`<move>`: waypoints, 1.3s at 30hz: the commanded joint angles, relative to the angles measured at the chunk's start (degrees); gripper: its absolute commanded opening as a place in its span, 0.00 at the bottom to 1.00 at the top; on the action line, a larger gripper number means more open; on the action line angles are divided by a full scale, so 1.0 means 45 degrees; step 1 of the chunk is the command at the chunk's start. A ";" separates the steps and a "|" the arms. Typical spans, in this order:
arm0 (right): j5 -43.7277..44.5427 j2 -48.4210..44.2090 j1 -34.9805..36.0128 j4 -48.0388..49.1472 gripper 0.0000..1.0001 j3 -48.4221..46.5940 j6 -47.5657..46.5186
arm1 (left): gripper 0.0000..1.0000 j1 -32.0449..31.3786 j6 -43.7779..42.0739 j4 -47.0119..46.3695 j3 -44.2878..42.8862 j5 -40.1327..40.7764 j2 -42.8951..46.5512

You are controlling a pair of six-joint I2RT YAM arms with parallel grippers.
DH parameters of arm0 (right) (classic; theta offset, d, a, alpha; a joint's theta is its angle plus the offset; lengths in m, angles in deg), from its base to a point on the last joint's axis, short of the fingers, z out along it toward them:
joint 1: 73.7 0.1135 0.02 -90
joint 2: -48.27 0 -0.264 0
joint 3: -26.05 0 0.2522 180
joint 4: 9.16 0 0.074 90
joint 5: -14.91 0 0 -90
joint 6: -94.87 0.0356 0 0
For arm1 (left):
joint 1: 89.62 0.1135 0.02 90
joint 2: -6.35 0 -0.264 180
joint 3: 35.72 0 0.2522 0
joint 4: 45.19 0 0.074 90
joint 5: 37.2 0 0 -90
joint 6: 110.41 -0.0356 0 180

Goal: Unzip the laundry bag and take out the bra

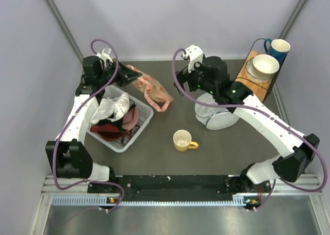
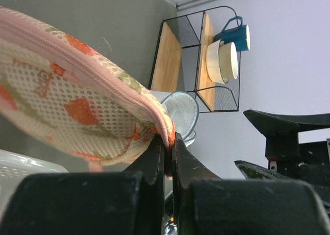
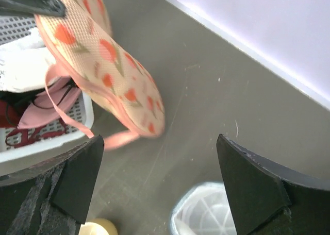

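Note:
The laundry bag (image 1: 152, 88) is a flat peach-pink pouch with red prints and pink strap loops, held up off the table at the back middle. My left gripper (image 1: 130, 76) is shut on its pink zipper edge; in the left wrist view the bag (image 2: 62, 101) fills the left side, its edge pinched at my gripper (image 2: 169, 142). My right gripper (image 1: 181, 76) is open and empty, just right of the bag. In the right wrist view the bag (image 3: 98, 54) hangs at upper left, apart from my gripper (image 3: 160, 157). The bra is in the white basket.
A white basket (image 1: 140, 122) of clothes stands at left under my left arm. A yellow mug (image 1: 182, 140) sits in the middle. A round white mesh container (image 1: 214, 114) lies under my right arm. A wire rack (image 1: 258, 80) with bowls and a blue mug (image 1: 279, 48) stands at back right.

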 commanded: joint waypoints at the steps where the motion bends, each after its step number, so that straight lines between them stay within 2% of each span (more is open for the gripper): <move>1: 0.0679 0.0688 0.0912 0.2895 0.89 0.0043 -0.1055 | 0.00 -0.0506 0.0249 -0.0123 -0.0395 0.0673 0.0552; 7: -0.0314 0.2155 0.1753 0.3814 0.86 -0.0894 -0.1328 | 0.00 -0.0740 0.0211 0.0521 -0.0746 0.1259 0.0591; 17: 0.0210 0.3679 0.2965 0.5222 0.84 -0.1226 -0.1739 | 0.00 -0.0819 0.0328 0.0678 -0.0863 0.1319 0.0610; 21: 0.0386 0.4752 0.2965 0.5691 0.76 -0.1811 -0.1875 | 0.00 -0.0916 0.0464 0.0580 -0.0883 0.1221 0.0649; 22: 0.0657 0.5142 0.2965 0.5672 0.60 -0.2122 -0.1934 | 0.00 -0.0936 0.0503 0.0522 -0.0864 0.1202 0.0688; 23: 0.0834 0.5262 0.2965 0.5691 0.49 -0.2241 -0.2031 | 0.00 -0.0955 0.0523 0.0502 -0.0864 0.1182 0.0669; 24: 0.1029 0.5301 0.2946 0.5730 0.34 -0.2300 -0.2051 | 0.00 -0.0955 0.0562 0.0444 -0.0902 0.1066 0.0708; 25: 0.1301 0.5244 0.2926 0.5808 0.00 -0.2282 -0.2071 | 0.00 -0.0955 0.0562 0.0424 -0.0941 0.0987 0.0708; 28: 0.0703 0.4854 0.2498 0.5847 0.00 -0.1873 -0.1974 | 0.00 -0.0955 0.0659 0.0034 -0.1020 0.0771 0.0766; 29: 0.0331 0.4447 0.2032 0.5828 0.00 -0.1736 -0.1683 | 0.07 -0.0936 0.0640 -0.0238 -0.1058 0.0830 0.0921; 30: -0.0465 0.4172 0.1776 0.5828 0.00 -0.1290 -0.1506 | 0.41 -0.0917 0.0505 -0.0376 -0.1059 0.0927 0.1019; 31: -0.1092 0.3898 0.1445 0.5867 0.00 -0.1015 -0.1079 | 0.59 -0.0897 0.0368 -0.0551 -0.1098 0.1025 0.1156; 32: -0.1562 0.3315 0.1151 0.5925 0.00 -0.0741 -0.0901 | 0.85 -0.0800 0.0251 -0.0804 -0.1233 0.1045 0.1293; 33: -0.2553 0.3058 0.0568 0.5945 0.00 -0.0255 -0.0764 | 0.99 -0.0703 -0.0040 -0.0904 -0.1351 0.0774 0.1294; 35: -0.3613 0.2396 0.0038 0.5673 0.00 0.0061 -0.0452 | 0.99 -0.0236 -0.0179 -0.1079 -0.1682 0.0325 0.1197; 36: -0.4855 0.2198 -0.0545 0.5498 0.00 0.0236 -0.0411 | 0.99 -0.0078 -0.0180 -0.1892 -0.1684 -0.0064 0.1138; 38: -0.6073 0.1653 -0.1153 0.4797 0.00 0.0374 -0.0177 | 0.99 0.0428 -0.0180 -0.3222 -0.1451 -0.1450 0.0963; 39: -0.7490 0.1456 -0.1756 0.4715 0.00 0.0452 -0.0099 | 0.99 0.0528 -0.0277 -0.4679 -0.1276 -0.1900 0.0923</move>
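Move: The laundry bag hangs from the left fingertips, its middle about 5 cm right of them, 4 back and 8 below. From the right hand that middle is some 12 cm left, 1 ahead and 10 below. The white basket lies about 27 cm left of the right hand and 7 back, the yellow mug 14 back and about level sideways, the mesh container 11 right and 3 back, all some 27 lower. Sweeping left about 16 cm and dipping some 4 cm while turning slightly counter-clockwise, the open right hand reaches the bag's held upper end and pinches the zip edge beside the left fingers. It then draws back right about 9 cm, easing forward. The left keeps its pinch almost in place until the right has hold, then opens wide and rises some 8 cm clear, its fingers tilting up. ##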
